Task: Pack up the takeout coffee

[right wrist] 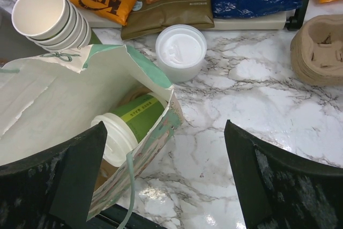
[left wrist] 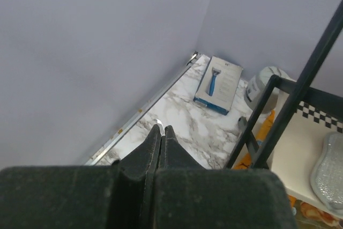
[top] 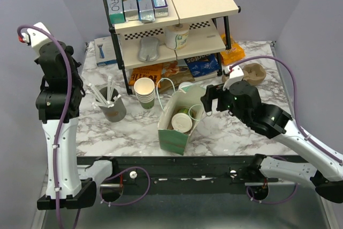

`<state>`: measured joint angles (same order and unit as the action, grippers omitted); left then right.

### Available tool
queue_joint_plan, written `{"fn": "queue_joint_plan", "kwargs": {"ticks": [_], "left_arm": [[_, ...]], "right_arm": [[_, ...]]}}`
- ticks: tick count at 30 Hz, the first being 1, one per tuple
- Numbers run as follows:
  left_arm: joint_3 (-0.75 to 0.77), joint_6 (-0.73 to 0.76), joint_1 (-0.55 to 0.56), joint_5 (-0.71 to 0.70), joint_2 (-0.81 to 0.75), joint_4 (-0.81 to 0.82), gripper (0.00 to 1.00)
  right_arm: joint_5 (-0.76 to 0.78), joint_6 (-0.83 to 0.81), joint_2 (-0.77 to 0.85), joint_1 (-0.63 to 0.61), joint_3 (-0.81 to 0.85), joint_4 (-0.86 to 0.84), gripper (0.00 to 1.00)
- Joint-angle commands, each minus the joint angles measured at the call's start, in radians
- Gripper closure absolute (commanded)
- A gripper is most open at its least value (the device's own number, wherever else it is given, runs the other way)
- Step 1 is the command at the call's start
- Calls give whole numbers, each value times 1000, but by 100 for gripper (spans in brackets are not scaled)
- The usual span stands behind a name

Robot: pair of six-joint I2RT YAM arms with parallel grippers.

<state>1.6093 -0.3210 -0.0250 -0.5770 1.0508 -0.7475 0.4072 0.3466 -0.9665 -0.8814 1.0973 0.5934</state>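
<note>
The takeout coffee (right wrist: 135,117) is a green-sided paper cup with a white lid. It lies tilted inside the open green and white paper bag (right wrist: 59,92), which stands near the table's front (top: 172,139). From above the cup (top: 183,122) shows inside the bag's mouth. My right gripper (right wrist: 165,127) hangs open just right of the bag (top: 208,102), over the bag's edge, with nothing between its fingers. My left gripper (left wrist: 162,130) is shut on nothing, raised at the far left and pointing toward the back left corner.
A stack of lidless cups (top: 144,93) stands behind the bag, with a loose white lid (right wrist: 180,52) beside it. Brown cup carriers (right wrist: 319,52) sit at the right. A shelf rack (top: 171,25) with snack bags fills the back. A grey cup of stirrers (top: 112,106) stands left.
</note>
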Motion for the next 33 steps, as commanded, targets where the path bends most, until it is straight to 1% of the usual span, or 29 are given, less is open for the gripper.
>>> {"fn": "queue_joint_plan", "kwargs": {"ticks": [1, 3, 4, 5, 6, 7, 8, 9, 10, 11, 12, 13, 14, 15, 16, 17, 18, 20, 21, 24, 25, 26, 28, 29, 30, 33], "left_arm": [[110, 59, -7, 189, -28, -18, 100], [133, 40, -7, 338, -37, -7, 100], [127, 33, -7, 442, -57, 13, 100], [117, 4, -7, 647, -70, 37, 100], [80, -13, -7, 764, -84, 112, 100], [58, -42, -7, 864, -110, 160, 100], [37, -76, -7, 996, -118, 207, 100], [-1, -163, -7, 1057, -124, 294, 100], [-20, -194, -7, 1124, -121, 344, 100], [-43, -254, 2, 1232, -112, 409, 100], [-49, -272, 14, 1267, -103, 434, 100], [-52, -271, 22, 1282, -85, 445, 100], [-49, -264, 98, 1263, -77, 433, 100], [-31, -224, 138, 1190, -71, 415, 100], [-11, -190, 190, 1153, -51, 387, 100], [7, -175, 285, 1126, -37, 355, 100], [50, -158, 333, 1105, -20, 340, 100], [89, -122, 399, 1106, 37, 317, 100], [122, -112, 451, 1111, 54, 312, 100], [176, -54, 508, 1094, 103, 263, 100], [188, -27, 545, 1085, 115, 243, 100], [198, 32, 560, 1083, 117, 200, 100], [204, 106, 589, 1115, 106, 148, 100], [196, 159, 594, 1128, 95, 107, 100], [158, 181, 602, 1120, 81, 99, 100], [77, 211, 631, 1060, 29, 88, 100]], "right_arm": [[16, -9, 23, 4, -11, 11, 0], [19, -9, 26, 4, -11, 13, 0], [24, -9, 29, 4, -13, 13, 0], [25, -9, 35, 2, -14, 17, 0], [28, -8, 40, 2, -16, 17, 0], [38, -6, 44, 4, -19, 20, 0], [41, -5, 57, 4, -22, 22, 0], [47, -3, 63, 4, -28, 23, 0], [67, 0, 71, 4, -31, 23, 0], [77, 3, 81, 4, -36, 26, 0], [93, 11, 87, 4, -40, 26, 0], [128, 15, 95, 2, -43, 28, 0], [148, 20, 101, 4, -47, 28, 0], [172, 32, 110, 4, -48, 28, 0], [217, 41, 117, 2, -48, 29, 0], [240, 51, 121, 4, -47, 35, 0], [254, 58, 127, 4, -47, 39, 0], [283, 60, 144, 4, -50, 37, 0], [291, 60, 147, 2, -51, 39, 0], [323, 61, 161, 4, -54, 52, 0], [328, 60, 164, 4, -54, 55, 0], [328, 57, 172, 4, -56, 55, 0], [326, 48, 176, 4, -59, 57, 0], [324, 45, 181, 4, -60, 59, 0], [324, 39, 184, 2, -65, 57, 0], [326, 34, 183, 4, -73, 57, 0]]}}
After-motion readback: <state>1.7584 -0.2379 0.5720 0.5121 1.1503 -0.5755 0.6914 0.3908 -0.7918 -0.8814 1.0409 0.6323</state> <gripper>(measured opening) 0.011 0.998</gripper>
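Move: My left hand is high up with a wrapped straw already pinched. The paper bag it is going to stands about 38 cm to its right, 9 cm nearer the base and some 35 cm lower. The straw holder is roughly 10 cm right of that hand and level with it, the cup stack about 22 cm right and 5 cm farther out, both far below. From my right hand the bag is some 11 cm left, 5 cm back and 20 cm down. I keep the straw pinched and swing my left hand about 34 cm to the right towards the bag, first climbing some 9 cm, then drawing back and sinking a little, while the wrist turns roughly 95 degrees clockwise so the fingers point across to the right. My open, empty right hand makes room, sliding about 7 cm right, away from the bag, and turning slightly clockwise. ##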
